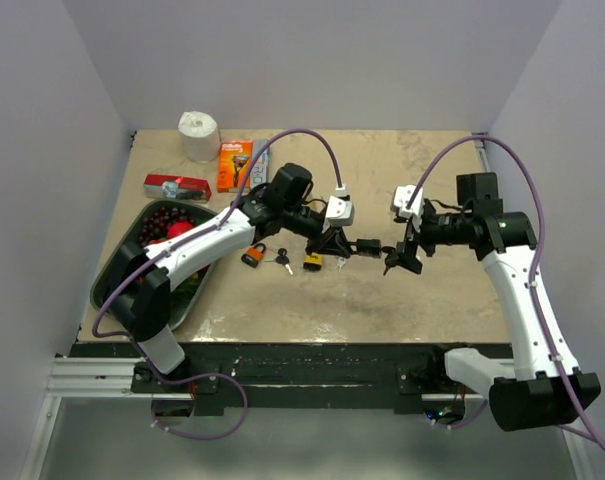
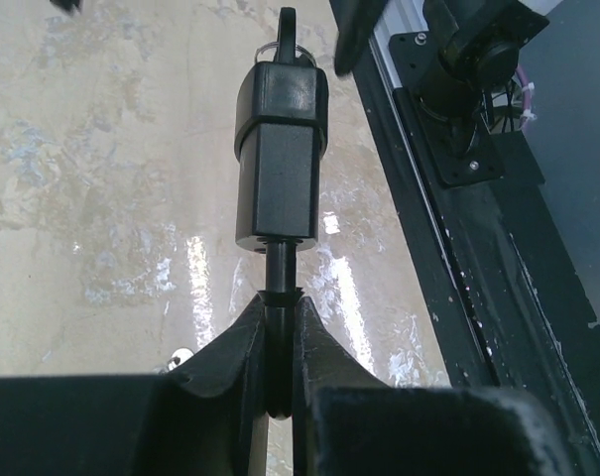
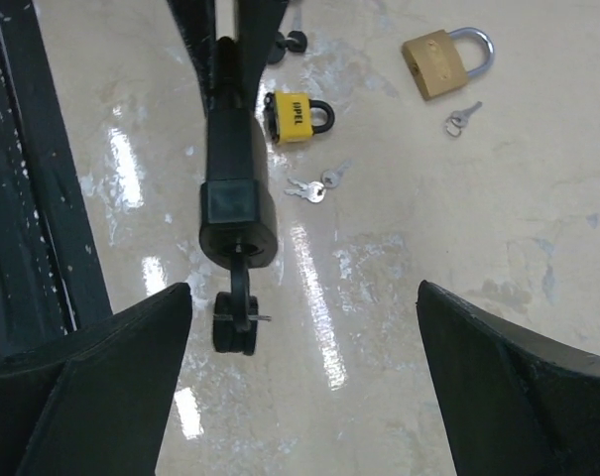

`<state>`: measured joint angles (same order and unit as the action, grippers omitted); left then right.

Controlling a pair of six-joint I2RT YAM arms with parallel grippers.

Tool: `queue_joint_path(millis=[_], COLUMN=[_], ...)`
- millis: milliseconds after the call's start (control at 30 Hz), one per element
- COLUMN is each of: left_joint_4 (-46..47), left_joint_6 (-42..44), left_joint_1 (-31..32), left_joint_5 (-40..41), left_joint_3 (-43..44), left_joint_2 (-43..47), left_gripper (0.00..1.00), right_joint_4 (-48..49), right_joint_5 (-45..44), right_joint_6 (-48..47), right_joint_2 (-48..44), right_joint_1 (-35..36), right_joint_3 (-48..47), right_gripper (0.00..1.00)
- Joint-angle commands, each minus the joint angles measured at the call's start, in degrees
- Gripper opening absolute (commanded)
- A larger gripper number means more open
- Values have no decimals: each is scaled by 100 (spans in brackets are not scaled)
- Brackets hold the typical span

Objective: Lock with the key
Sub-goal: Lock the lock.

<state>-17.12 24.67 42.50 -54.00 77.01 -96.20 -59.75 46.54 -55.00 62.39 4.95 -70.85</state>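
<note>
A black padlock [image 2: 280, 159] hangs in the air over the table, and my left gripper [image 2: 278, 302] is shut on its shackle. From above, the lock [image 1: 367, 245] points right, toward my right gripper [image 1: 404, 256]. A black-headed key [image 3: 234, 307] sits in the keyhole at the lock's end [image 3: 238, 223], with a small ring through it. My right gripper [image 3: 304, 377] is open wide just short of that key, its left finger [image 3: 101, 377] close beside it without touching. Nothing lies between the right fingers.
On the table under the lock lie a yellow padlock [image 3: 295, 114], a brass padlock [image 3: 443, 59] and loose small keys [image 3: 309, 188]. A tray of red fruit [image 1: 117, 275], a red packet [image 1: 178, 186], an orange box [image 1: 234, 165] and a paper roll [image 1: 198, 135] stand at the left and back.
</note>
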Motion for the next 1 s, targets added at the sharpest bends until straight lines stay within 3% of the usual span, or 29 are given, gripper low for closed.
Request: queue_joint_path(millis=[0, 200, 300, 433, 633, 967], left_joint_4=[456, 491, 491, 508, 614, 737], left_joint_6=[30, -14, -32, -76, -243, -305], left_joint_1=[13, 39, 48, 48, 48, 48], left_joint_5=[-287, -260, -295, -304, -322, -287], left_joint_3=[551, 666, 683, 692, 631, 604], left_joint_2=[84, -4, -4, -4, 23, 14], left_gripper=[0, 0, 0, 0, 0, 0], right_joint_4=[-275, 296, 499, 692, 1167, 1422], right_joint_5=[154, 109, 153, 22, -268, -295], right_joint_6=[-538, -256, -204, -213, -125, -46], right_joint_2=[-34, -34, 1, 19, -148, -113], right_joint_1=[348, 586, 656, 744, 920, 1096], right_joint_3=[-105, 124, 238, 440, 721, 704], right_gripper=[99, 98, 93, 74, 69, 51])
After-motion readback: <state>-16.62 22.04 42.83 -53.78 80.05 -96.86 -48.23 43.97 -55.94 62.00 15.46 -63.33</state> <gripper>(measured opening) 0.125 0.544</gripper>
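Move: The key in the black padlock's bottom is the right hand's aim: about 5 cm to its left, 1 cm back and 4 cm below. The padlock body lies about 9 cm left, level fore-and-aft and 3 cm lower; the loose small keys lie on the table roughly 13 cm left, 2 cm ahead and 23 cm down. From the left hand, holding the shackle, the key is some 8 cm right, 2 cm back and 3 cm below. The black padlock with its key stays gripped by the shackle in the left hand, which lifts it about 1.5 cm early on and then holds it there. The right hand slides some 4 cm left over the key end, drawing back slightly at first and easing forward again later, sinks about 2.5 cm and turns nearly 10 degrees counter-clockwise, its wide-open fingers closing to about half around the key and padlock bottom. ##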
